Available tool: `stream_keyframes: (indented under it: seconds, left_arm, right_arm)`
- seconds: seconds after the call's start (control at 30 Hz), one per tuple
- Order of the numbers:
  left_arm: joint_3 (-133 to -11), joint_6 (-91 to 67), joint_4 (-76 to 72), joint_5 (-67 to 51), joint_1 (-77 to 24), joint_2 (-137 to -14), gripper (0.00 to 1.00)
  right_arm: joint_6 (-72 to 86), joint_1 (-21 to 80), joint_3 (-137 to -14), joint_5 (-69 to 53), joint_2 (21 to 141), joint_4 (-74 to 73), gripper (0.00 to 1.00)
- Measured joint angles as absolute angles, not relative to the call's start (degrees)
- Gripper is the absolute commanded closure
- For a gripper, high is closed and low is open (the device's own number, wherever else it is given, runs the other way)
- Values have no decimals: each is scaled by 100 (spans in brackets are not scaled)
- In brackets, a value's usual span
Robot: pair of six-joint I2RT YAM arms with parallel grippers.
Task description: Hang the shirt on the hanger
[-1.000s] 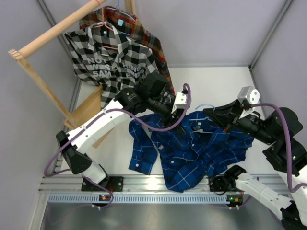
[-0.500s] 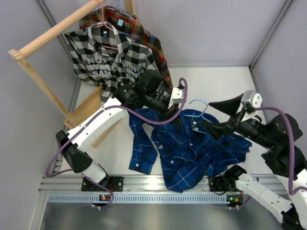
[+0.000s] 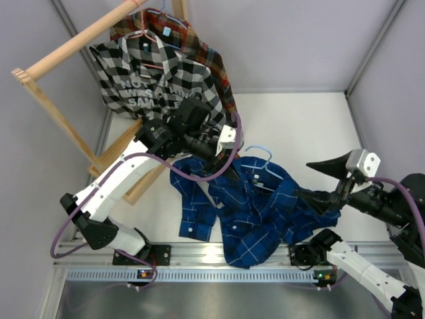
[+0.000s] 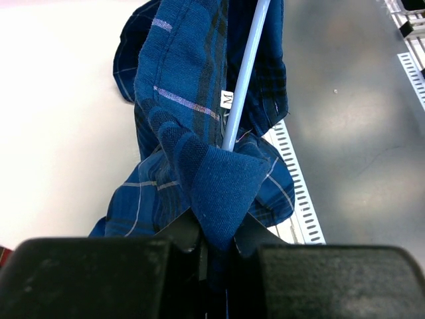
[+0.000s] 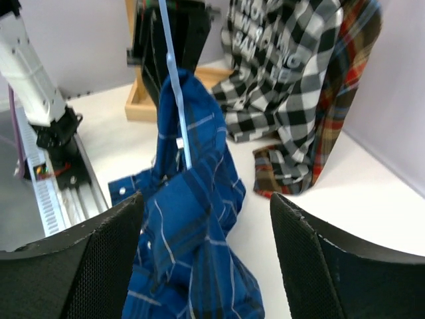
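The shirt (image 3: 255, 209), dark blue plaid, hangs bunched from its collar and trails over the white table; the same shirt (image 4: 179, 73) fills the left wrist view. The light-blue hanger (image 3: 260, 158) sticks out of the collar, and the hanger's wire (image 4: 244, 73) runs down into the fold of cloth. My left gripper (image 3: 222, 151) is shut on that collar fold, seen close up at the left gripper (image 4: 216, 229). My right gripper (image 3: 307, 179) stands open to the right of the shirt, nothing between its fingers. In the right wrist view the right gripper (image 5: 206, 199) faces the shirt (image 5: 192, 232) and hanger (image 5: 174, 86).
A wooden rack (image 3: 66, 50) stands at the back left. On it hang a black-and-white checked shirt (image 3: 156, 86) on a pinkish hanger (image 3: 149, 34) and a red-brown plaid shirt (image 3: 214, 66). A metal rail (image 3: 199, 256) runs along the near edge.
My right gripper opened, let go and drew back to the right. My left gripper shut on the shirt collar and pulled it with the hanger to the left.
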State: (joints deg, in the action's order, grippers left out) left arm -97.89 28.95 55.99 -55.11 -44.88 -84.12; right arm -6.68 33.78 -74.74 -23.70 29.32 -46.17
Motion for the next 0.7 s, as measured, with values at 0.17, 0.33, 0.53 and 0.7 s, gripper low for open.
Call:
stream_keyframes:
  seconds: [0.17, 0.33, 0.53, 0.7]
  left_arm:
    - [-9743, 2934, 5708, -5594, -4488, -8270, 100]
    - [-9734, 2945, 5741, -5583, -4488, -8158, 100]
    - [-9959, 3024, 6106, -5500, -4488, -8149, 100]
    - [-10287, 3063, 6318, -5485, -4488, -8149, 100]
  right_arm:
    - [-904, 3522, -7474, -2475, 3203, -5057, 40]
    - [-1031, 3529, -7467, -2683, 3380, -5330, 42]
    - [-1199, 3575, -7467, -2545, 3085, -5616, 53]
    - [-1345, 3688, -7415, -2351, 2897, -5741, 55]
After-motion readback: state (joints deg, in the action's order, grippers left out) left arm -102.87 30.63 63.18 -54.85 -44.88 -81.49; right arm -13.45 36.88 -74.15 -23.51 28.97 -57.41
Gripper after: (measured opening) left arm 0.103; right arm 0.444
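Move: The shirt's free shoulder lies about 4 cm to the right hand's left, 5 cm back and some 8 cm below. From that hand, the hanger's middle is roughly 11 cm left, 2 cm ahead and 3 cm lower; the held shoulder is about 20 cm left, level fore-and-aft and 6 cm lower. From the left hand, the free shoulder is some 15 cm right, 5 cm back and about 2 cm below. The right hand sinks about 5 cm towards the free shoulder, half-closing; the left, still pinching, eases up-left and back. ##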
